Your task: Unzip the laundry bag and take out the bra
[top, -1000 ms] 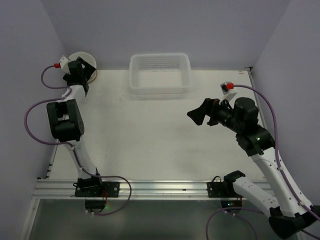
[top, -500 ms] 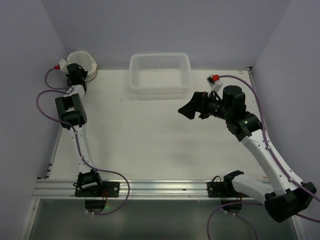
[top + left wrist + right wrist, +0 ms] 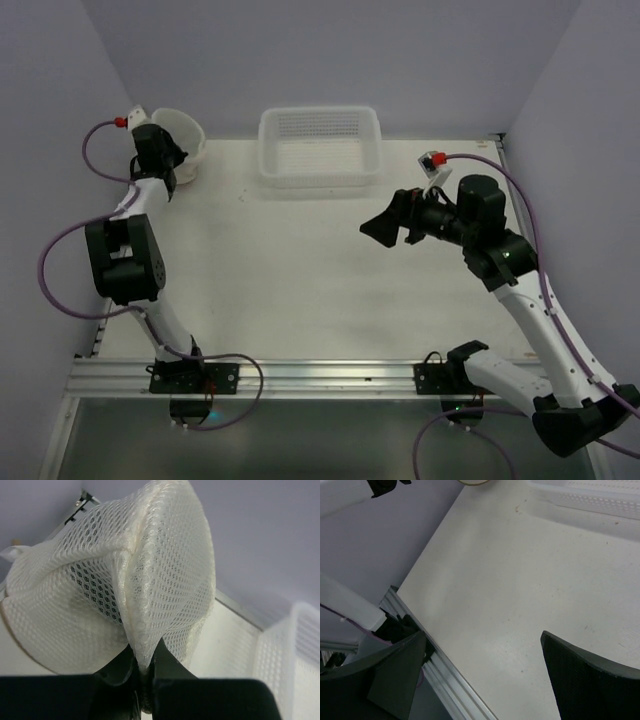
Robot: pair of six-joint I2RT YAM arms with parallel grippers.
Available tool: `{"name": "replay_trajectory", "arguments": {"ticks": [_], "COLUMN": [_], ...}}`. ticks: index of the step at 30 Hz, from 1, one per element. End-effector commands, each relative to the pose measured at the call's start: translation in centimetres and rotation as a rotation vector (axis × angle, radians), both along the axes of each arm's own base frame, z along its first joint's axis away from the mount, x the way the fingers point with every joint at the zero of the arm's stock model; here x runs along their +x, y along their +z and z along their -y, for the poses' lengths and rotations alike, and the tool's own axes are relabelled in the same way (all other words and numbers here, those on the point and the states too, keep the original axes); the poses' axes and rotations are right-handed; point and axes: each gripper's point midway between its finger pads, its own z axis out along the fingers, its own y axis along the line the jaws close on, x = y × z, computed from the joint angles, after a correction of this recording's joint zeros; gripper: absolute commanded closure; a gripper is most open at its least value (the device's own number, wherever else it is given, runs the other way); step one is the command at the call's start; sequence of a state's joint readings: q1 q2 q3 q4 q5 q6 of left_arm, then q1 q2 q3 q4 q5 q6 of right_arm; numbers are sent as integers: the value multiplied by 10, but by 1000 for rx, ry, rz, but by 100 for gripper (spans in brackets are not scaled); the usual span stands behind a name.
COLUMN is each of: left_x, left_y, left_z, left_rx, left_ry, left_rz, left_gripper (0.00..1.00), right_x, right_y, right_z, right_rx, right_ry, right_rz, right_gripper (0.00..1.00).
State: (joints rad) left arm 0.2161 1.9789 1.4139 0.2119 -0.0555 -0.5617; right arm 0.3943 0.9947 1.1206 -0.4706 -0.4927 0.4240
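Note:
The laundry bag (image 3: 182,135) is a round whitish mesh drum at the far left corner of the table. My left gripper (image 3: 165,172) is shut on a fold of its mesh rim, and the bag (image 3: 125,580) rises tilted above the pinching jaws in the left wrist view. The bra is not visible; the zipper cannot be made out. My right gripper (image 3: 385,228) hangs open and empty above the table's right middle, pointing left. Its fingers (image 3: 585,680) frame bare tabletop.
A white perforated plastic basket (image 3: 320,148) stands at the back centre, and its edge shows in the left wrist view (image 3: 295,650). Walls close the left, back and right sides. The metal rail (image 3: 320,378) runs along the near edge.
My left gripper has pulled the bag a little right and up, tilting it off the corner. My right arm swung left, then drew back slightly right.

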Motion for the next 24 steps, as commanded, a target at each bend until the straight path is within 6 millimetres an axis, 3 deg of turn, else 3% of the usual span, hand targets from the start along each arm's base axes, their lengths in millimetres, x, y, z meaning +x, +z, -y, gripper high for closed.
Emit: {"name": "replay_trajectory", "arguments": {"ticks": [1,2,4,5,12,13,15,16,17,19,21,24], "left_x": [-57,-75,-111,-126,-212,-218,-238,-242,-251,-258,-261,-266], "left_y": [46,70,52,68,54,52,51,52,52,51,33,2], "left_z": [39,48,54,59,80,91,86,93,83,86,96,139], "left_rx": [224,273,337,362,609,637,699,732,794,885,953,1020], "left_ry": [-91,-71,-81,-78,-138,-154,-98,-96,-26,5,-31,-129], "left_rz": [-82,-65,-181,-168,-419,-432,-487,-490,-524,-553,-631,-695], "left_gripper": [100,100,100,100,100,100,100,100,100,100,100,100], "right_x": [-24,-26,-34,-36,-57,-58,-62,-64,-66,-67,-68,-67], "right_y": [18,17,12,9,-20,-20,-18,-18,-17,-19,-20,-26], "right_z": [2,3,7,9,22,24,28,30,32,34,36,40], "right_rx": [21,21,29,30,35,35,45,45,49,47,42,26], "right_ry": [62,55,49,41,-5,-13,-35,-41,-48,-58,-67,-93], "right_rz": [68,68,66,66,30,30,43,43,51,52,51,35], "right_gripper": [1,1,1,1,1,1,1,1,1,1,1,1]}}
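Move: The laundry bag is already pinched in the left fingers and bulges out roughly 8 cm ahead of them, a couple to the right and a little below. The clear table it is being carried to lies about 28 cm back, 20 cm right and 15 cm below; the white basket sits some 6 cm ahead and 42 cm right, 11 cm lower. From the right hand, that clear spot is about 5 cm ahead, 36 cm left and 31 cm below. Still pinching the laundry bag's mesh, the left hand hauls it quickly back about 25 cm and right some 13 cm, out of the far left corner towards the clear table, arching up about 9 cm and sinking again. The wrist rolls its left side up strongly, around 50 degrees, and tips down. The open, empty right hand backs off, easing rightwards. ##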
